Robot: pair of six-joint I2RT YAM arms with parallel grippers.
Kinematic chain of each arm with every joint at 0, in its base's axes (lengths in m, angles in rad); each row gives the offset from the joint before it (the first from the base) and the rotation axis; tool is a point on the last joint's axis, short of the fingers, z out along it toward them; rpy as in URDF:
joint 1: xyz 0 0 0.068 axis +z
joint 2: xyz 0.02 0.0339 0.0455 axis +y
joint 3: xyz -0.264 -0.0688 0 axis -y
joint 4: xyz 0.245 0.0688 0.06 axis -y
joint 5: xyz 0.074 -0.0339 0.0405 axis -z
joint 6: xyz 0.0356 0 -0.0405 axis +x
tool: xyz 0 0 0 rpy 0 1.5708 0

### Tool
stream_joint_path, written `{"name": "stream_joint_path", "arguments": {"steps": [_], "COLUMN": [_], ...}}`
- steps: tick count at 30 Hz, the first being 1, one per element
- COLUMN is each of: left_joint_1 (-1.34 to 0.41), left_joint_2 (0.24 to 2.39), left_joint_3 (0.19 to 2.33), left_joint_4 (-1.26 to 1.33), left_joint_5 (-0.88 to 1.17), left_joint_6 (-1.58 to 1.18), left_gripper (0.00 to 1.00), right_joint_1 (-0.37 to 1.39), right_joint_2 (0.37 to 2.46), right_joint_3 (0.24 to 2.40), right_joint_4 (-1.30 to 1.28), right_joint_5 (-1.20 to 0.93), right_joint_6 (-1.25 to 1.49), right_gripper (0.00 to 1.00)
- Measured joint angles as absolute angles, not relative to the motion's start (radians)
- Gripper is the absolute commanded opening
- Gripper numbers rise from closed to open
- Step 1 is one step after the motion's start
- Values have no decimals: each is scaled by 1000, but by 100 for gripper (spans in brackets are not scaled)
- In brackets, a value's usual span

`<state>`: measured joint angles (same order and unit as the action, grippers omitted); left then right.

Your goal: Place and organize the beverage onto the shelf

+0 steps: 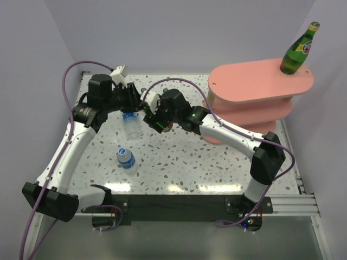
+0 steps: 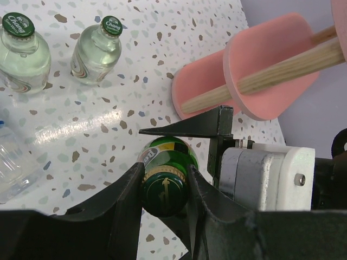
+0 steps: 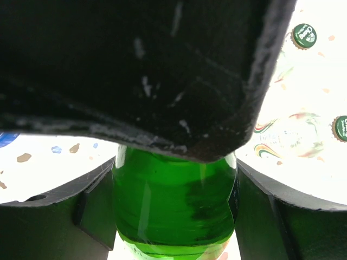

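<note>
A dark green glass bottle (image 2: 169,153) is held above the table with my left gripper (image 2: 165,181) shut on its gold-marked cap. My right gripper (image 3: 173,216) has its fingers (image 3: 92,208) pressed on both sides of the same bottle's green body (image 3: 173,195). In the top view the two grippers, left (image 1: 135,102) and right (image 1: 148,106), meet left of the pink shelf (image 1: 255,82) and hide this bottle. A second dark green bottle (image 1: 300,50) stands on the shelf's top board at the right end.
Two clear bottles with green caps (image 2: 23,51) (image 2: 97,50) stand behind the grippers. One blue-labelled plastic bottle (image 1: 132,126) stands beside them and another (image 1: 125,157) stands nearer the front. The shelf's lower boards and wooden posts (image 2: 271,67) are close on the right.
</note>
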<state>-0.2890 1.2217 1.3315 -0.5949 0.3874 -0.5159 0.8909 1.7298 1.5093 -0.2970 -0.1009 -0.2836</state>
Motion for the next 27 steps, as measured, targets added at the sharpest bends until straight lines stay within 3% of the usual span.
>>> {"name": "stream_joint_path", "arguments": {"steps": [2, 3, 5, 6, 9, 21, 27], "left_joint_1": [-289, -289, -289, -289, -282, -278, -276], "left_joint_2": [1222, 1222, 1222, 1221, 1217, 1160, 1129], "left_joint_3": [1332, 1332, 1331, 1331, 1322, 1294, 1319], "left_joint_4": [-595, -595, -595, -594, -585, -557, -585], "left_joint_5": [389, 389, 393, 394, 400, 395, 331], "left_joint_6": [-516, -517, -524, -529, -542, -556, -526], "left_gripper": [5, 19, 36, 50, 67, 89, 93], "right_joint_1": [890, 889, 885, 883, 870, 855, 855], "right_joint_2": [1730, 1730, 1730, 1730, 1724, 1673, 1645], "right_joint_3": [1511, 1514, 1522, 1526, 1528, 1527, 1478], "right_joint_4": [-303, -308, -327, -336, -350, -402, -415], "right_joint_5": [-110, -120, -135, -148, -202, -344, -408], "right_joint_6": [-285, -286, -289, -290, -285, -265, -272], "right_gripper": [0, 0, 0, 0, 0, 0, 0]}}
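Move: The green bottle hangs neck-up between both my hands: its middle is about 7 cm below my left fingers and 2 cm to their right, and about 2 cm above my right fingers on its body. From my right hand, the shelf's middle lies some 40 cm right and 9 cm farther out, the lying water bottle about 10 cm ahead and 10 cm left, and the nearer clear bottle 16 cm ahead and 2 cm left. The blue-capped bottle stands 12 cm back and 10 cm left of it. My left hand spreads its fingers wide and lets go of the green bottle's neck, then backs off upward some 3 cm, easing a little to the left. My right hand keeps its grip on the body and draws the bottle back towards my bases, about 5 cm, out from under the left fingers, turning roughly 15 degrees counter-clockwise and tilting as it goes. ##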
